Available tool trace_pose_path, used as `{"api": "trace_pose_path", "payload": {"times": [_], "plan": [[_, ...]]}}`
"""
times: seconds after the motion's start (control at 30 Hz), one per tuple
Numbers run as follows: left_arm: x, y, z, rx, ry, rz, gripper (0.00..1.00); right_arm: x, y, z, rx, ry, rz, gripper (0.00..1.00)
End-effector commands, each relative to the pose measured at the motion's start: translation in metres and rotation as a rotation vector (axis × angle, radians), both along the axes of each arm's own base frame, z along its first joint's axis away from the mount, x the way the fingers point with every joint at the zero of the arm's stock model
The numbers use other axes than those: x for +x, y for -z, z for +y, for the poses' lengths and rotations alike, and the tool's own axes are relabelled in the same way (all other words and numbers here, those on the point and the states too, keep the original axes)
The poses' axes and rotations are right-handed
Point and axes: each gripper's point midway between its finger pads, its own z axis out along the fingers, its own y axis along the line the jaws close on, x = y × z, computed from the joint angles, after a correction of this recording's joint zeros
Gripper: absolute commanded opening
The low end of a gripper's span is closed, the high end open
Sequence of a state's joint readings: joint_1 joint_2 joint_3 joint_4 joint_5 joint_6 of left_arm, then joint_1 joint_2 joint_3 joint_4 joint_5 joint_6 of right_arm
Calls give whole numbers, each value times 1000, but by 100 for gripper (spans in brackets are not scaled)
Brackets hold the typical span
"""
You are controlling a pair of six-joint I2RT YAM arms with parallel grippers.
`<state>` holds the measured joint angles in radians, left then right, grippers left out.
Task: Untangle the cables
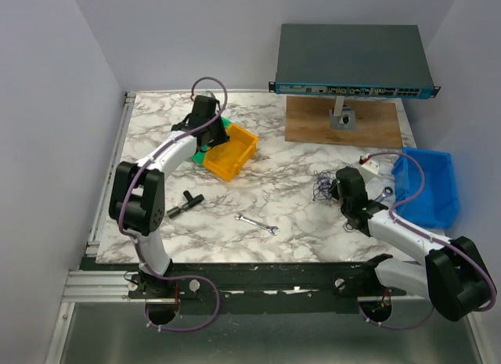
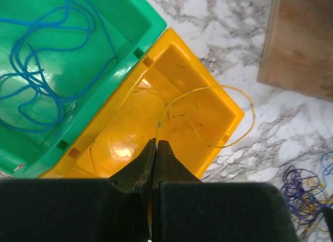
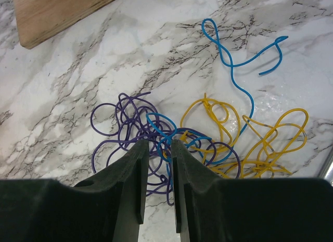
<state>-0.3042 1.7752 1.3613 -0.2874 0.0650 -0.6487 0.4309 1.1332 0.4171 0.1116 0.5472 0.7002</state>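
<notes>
The cables (image 3: 171, 138) lie as a small tangle of thin purple (image 3: 112, 128), blue (image 3: 235, 75) and yellow (image 3: 221, 117) wires on the marble table, right of centre (image 1: 321, 185). My right gripper (image 3: 157, 144) hangs just over the tangle, open a little, with loops on the table showing in the gap between its fingers. My left gripper (image 2: 156, 144) is shut on one thin yellow wire (image 2: 229, 87), which loops out over the yellow bin (image 2: 125, 122) and past its rim. In the green bin (image 2: 135, 23) beside it lies a loose blue wire (image 2: 31, 80).
A blue bin (image 1: 429, 184) stands at the right edge. A wooden board (image 1: 344, 123) with a grey network switch (image 1: 352, 63) above it is at the back. A small wrench (image 1: 257, 223) and a black T-shaped piece (image 1: 184, 201) lie near the front.
</notes>
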Motion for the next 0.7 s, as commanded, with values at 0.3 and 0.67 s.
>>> {"api": "trace_pose_path", "payload": {"times": [0.3, 0.67], "plan": [[8, 60, -9, 121, 53, 144, 0, 0, 3, 1, -7, -8, 6, 30], [-3, 9, 4, 137, 12, 49, 43, -1, 4, 1, -6, -8, 8, 30]]}}
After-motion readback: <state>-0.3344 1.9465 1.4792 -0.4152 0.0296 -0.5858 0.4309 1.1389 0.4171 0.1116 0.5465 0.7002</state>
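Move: My left hand is shut on a yellow cable and hangs above the orange box, whose middle lies about 10 cm below me and a centimetre to my right. The green box with the blue cables is some 8 cm to my left and 6 cm farther out; the tangle lies roughly 30 cm to my right and 12 cm back. From my waiting right hand the orange box is about 33 cm left, 13 cm ahead. I drop my left hand with the yellow cable nearly straight down about 7 cm towards the orange box, pitching my fingers some 10 degrees more downward. At the bottom I pause, then ease back up about 2 cm while my fingers part to roughly a third open to let the strand go. ##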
